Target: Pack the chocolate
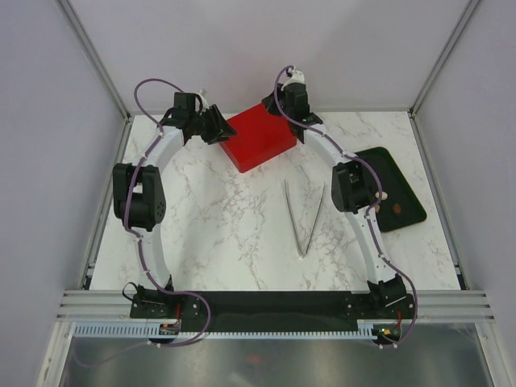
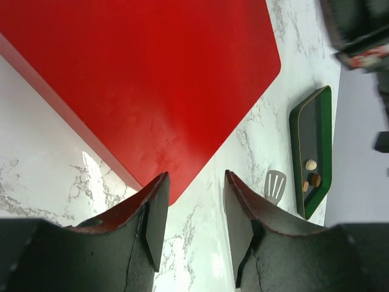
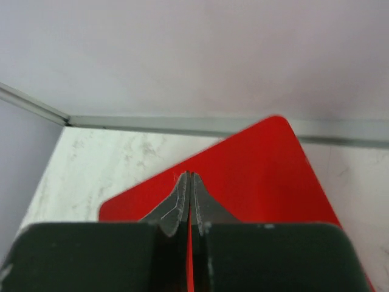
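Note:
The chocolate (image 2: 312, 165) is a few tiny tan and brown pieces lying on a dark green tray (image 2: 296, 131) at the right of the table; one brown piece (image 1: 397, 207) shows from above. A red box (image 1: 258, 141) with its lid closed sits at the back centre. My left gripper (image 2: 196, 176) hangs open at the box's left corner, nothing between its fingers. My right gripper (image 3: 190, 175) is shut and empty, low over the box's (image 3: 261, 176) back corner. From above, the left gripper (image 1: 214, 126) and the right gripper (image 1: 289, 113) flank the box.
Long metal tweezers (image 1: 302, 218) lie spread in a V on the marble table (image 1: 218, 226) in front of the box. The tray (image 1: 407, 173) lies beside the right arm's elbow. White walls stand on three sides.

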`<action>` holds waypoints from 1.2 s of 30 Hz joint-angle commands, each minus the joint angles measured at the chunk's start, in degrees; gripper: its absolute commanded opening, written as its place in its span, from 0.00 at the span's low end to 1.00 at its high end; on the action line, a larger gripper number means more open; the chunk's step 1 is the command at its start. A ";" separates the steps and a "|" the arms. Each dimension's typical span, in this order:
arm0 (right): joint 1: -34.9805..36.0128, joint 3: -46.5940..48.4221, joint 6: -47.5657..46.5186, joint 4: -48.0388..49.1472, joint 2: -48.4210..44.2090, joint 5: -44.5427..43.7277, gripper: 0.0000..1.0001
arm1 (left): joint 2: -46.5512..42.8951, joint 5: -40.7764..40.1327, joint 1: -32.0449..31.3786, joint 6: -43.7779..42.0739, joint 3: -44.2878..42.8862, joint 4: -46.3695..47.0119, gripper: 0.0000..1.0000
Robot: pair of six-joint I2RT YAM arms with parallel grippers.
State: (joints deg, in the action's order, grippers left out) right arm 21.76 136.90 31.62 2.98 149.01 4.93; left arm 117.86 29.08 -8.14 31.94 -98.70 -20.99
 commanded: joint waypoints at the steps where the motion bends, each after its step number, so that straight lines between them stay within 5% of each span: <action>1: -0.93 2.14 -2.61 -2.54 6.99 -3.97 0.00 | 0.17 -1.83 -0.38 0.40 -0.01 0.34 0.49; 6: -1.02 7.58 -4.63 -9.91 12.35 -3.26 0.00 | 0.00 -3.59 -0.65 0.14 0.96 0.52 0.49; 14: -1.10 1.35 -7.01 -7.12 5.95 -1.86 0.00 | -1.23 -3.24 -0.65 0.22 1.75 0.34 0.49; 23: -3.30 -9.44 -2.70 -4.83 -14.33 5.18 0.01 | -13.43 -1.31 -0.65 -3.11 2.97 -3.00 0.53; 25: -3.56 -15.33 -2.53 -7.46 -22.42 6.75 0.11 | -18.36 -0.17 -0.65 -3.82 4.47 -3.09 0.56; 26: -3.91 -17.61 -2.52 -8.34 -25.23 7.89 0.24 | -20.29 0.18 -0.65 -4.43 6.30 -3.18 0.59; 27: -3.92 -23.20 -2.52 -9.74 -31.09 8.86 0.48 | -21.87 0.53 -0.65 -4.87 7.19 -3.26 0.60; 29: -3.92 -30.25 -2.26 -10.19 -37.53 10.01 0.73 | -26.71 1.68 -0.65 -6.45 9.99 -3.27 0.66; 30: -3.92 -37.25 -2.17 -10.45 -43.48 10.27 0.93 | -28.20 1.77 -0.65 -6.98 10.88 -3.53 0.68; 34: -3.92 -53.37 -2.70 -11.60 -58.19 9.66 0.98 | -38.03 1.60 -0.65 -8.83 16.24 -3.79 0.82; 36: -3.65 -62.40 -2.61 -11.51 -66.37 8.87 0.98 | -40.95 1.16 -0.91 -8.74 19.76 -3.44 0.99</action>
State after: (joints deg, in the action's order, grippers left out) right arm 17.65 85.43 29.12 -6.20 87.88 13.63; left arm 80.66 29.28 -8.78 26.33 -82.89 -23.99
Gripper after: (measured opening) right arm 0.979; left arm 0.923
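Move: The closed red box has its middle about 8 cm back from the right hand, 3 cm to its left and 12 cm below, with the shut fingertips over the lid's far part. From the left hand, that middle lies some 6 cm ahead, 7 cm right and 9 cm below. The tongs are about 37 cm back and 7 cm right of the right hand; the green tray is 28 cm back and 29 cm right of it. Down to the lid's far part goes the right hand with fingers shut, about 9 cm; it lingers low, then climbs up and back away from the box, drifting right, spreading its fingers wide. The left hand hovers, sinks barely, then withdraws up and back some 20 cm, its fingers tilting up as they go from half to wide open. Contact can't be seen. ##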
